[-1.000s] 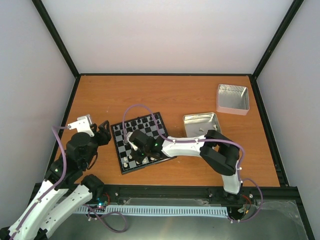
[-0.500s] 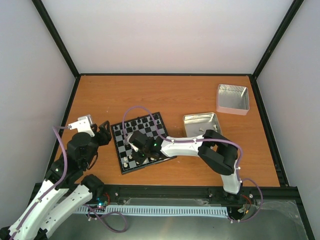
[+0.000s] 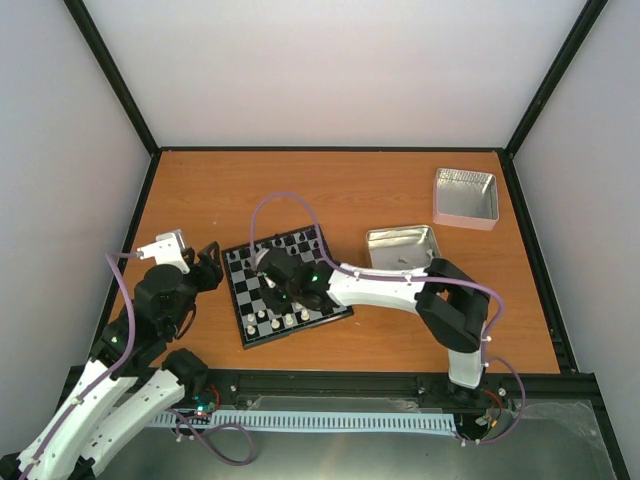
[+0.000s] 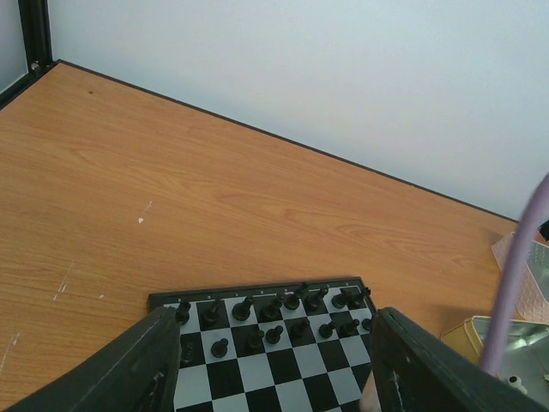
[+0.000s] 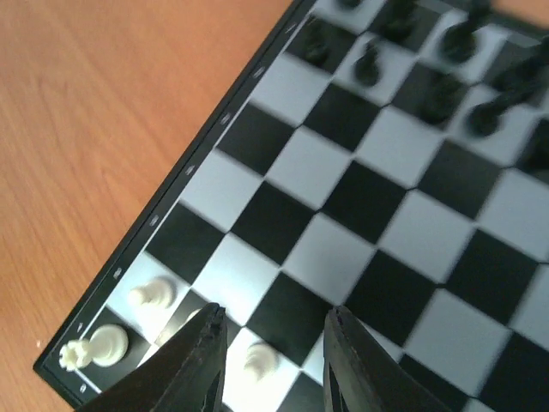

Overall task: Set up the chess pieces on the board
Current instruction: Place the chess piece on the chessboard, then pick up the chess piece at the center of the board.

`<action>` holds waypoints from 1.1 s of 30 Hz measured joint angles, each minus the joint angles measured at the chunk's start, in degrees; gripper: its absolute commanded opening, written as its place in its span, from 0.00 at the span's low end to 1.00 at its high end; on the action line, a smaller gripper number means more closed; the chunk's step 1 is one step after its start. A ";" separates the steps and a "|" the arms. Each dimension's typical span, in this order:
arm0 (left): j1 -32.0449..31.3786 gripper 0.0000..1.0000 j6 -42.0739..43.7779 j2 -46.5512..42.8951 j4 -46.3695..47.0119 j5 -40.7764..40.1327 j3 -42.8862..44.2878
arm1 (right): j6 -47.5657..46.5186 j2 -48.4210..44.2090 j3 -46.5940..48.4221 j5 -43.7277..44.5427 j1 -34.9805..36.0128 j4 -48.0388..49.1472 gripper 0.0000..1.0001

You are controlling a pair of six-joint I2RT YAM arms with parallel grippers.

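The board (image 3: pixel 243 337) lies on the table to the left of centre, slightly turned. Black chessmen (image 4: pixel 283 302) fill its far two rows. Cream-white chess pieces (image 3: pixel 262 318) stand along its near rows. My right gripper (image 3: pixel 284 291) hovers over the near half of the board, jaws open. A white pawn (image 5: pixel 260 360) stands free on a pale square between and below the fingers (image 5: pixel 196 365), blurred. Two more white pieces (image 5: pixel 150 294) stand at the board's corner. My left gripper (image 3: pixel 208 263) hangs open just off the board's left edge, with nothing between its fingers (image 4: pixel 129 369).
An open silver tin (image 3: pixel 402 248) sits right of the board, holding a few small pieces. A second tin (image 3: pixel 466 197) stands at the far right. Black frame posts and pale walls enclose the orange table (image 3: pixel 350 190).
My right gripper has opened from shut and risen slightly toward the board's middle, leaving the white pawn standing on its square. The left arm has not moved.
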 measured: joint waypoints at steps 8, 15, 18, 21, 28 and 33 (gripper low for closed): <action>0.00 0.65 0.04 0.15 0.07 0.81 -0.20 | 12.31 -7.58 -0.07 11.10 -5.77 -8.46 0.32; 0.00 0.66 0.28 1.79 0.33 2.93 -0.48 | 27.21 -14.40 -10.25 19.67 -12.76 -19.26 0.32; 0.00 0.66 0.39 2.34 0.46 3.65 -0.50 | 32.81 -12.92 -11.69 22.67 -12.98 -23.78 0.32; 0.00 0.66 0.50 2.58 0.52 4.17 -0.52 | 35.54 -11.28 -11.58 24.48 -13.07 -25.18 0.31; 0.00 0.66 0.70 2.78 0.55 4.33 -0.52 | 36.83 -7.02 -11.54 26.25 -15.23 -25.20 0.31; 0.00 0.66 0.72 2.97 0.55 4.33 -0.52 | 35.26 -6.27 -11.54 25.05 -16.24 -22.51 0.31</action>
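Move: The white knight lies on the bare table between chessboard and tray, some 24 cm to my right hand's right, 9 cm ahead and 7 cm below, hidden under my forearm in the view from above. The tray's middle is about 11 cm right of it and 4 cm farther out; the board's middle is roughly 18 cm left of it and 2 cm nearer. The piece just set down stands 2 cm back from my right hand, 5 cm below. From my left hand the knight is about 34 cm right, 8 cm ahead, 25 cm below. I swing my right hand off the board to the right and somewhat forward, about 24 cm across, in a quick arc: up some 4 cm clear of the pieces, then down about 9 cm to come close over the white knight beside the tray. My wrist turns about 60 degrees clockwise on the way, and my fingers stay about a third open. My left hand eases about 2 cm right and down towards the board. ##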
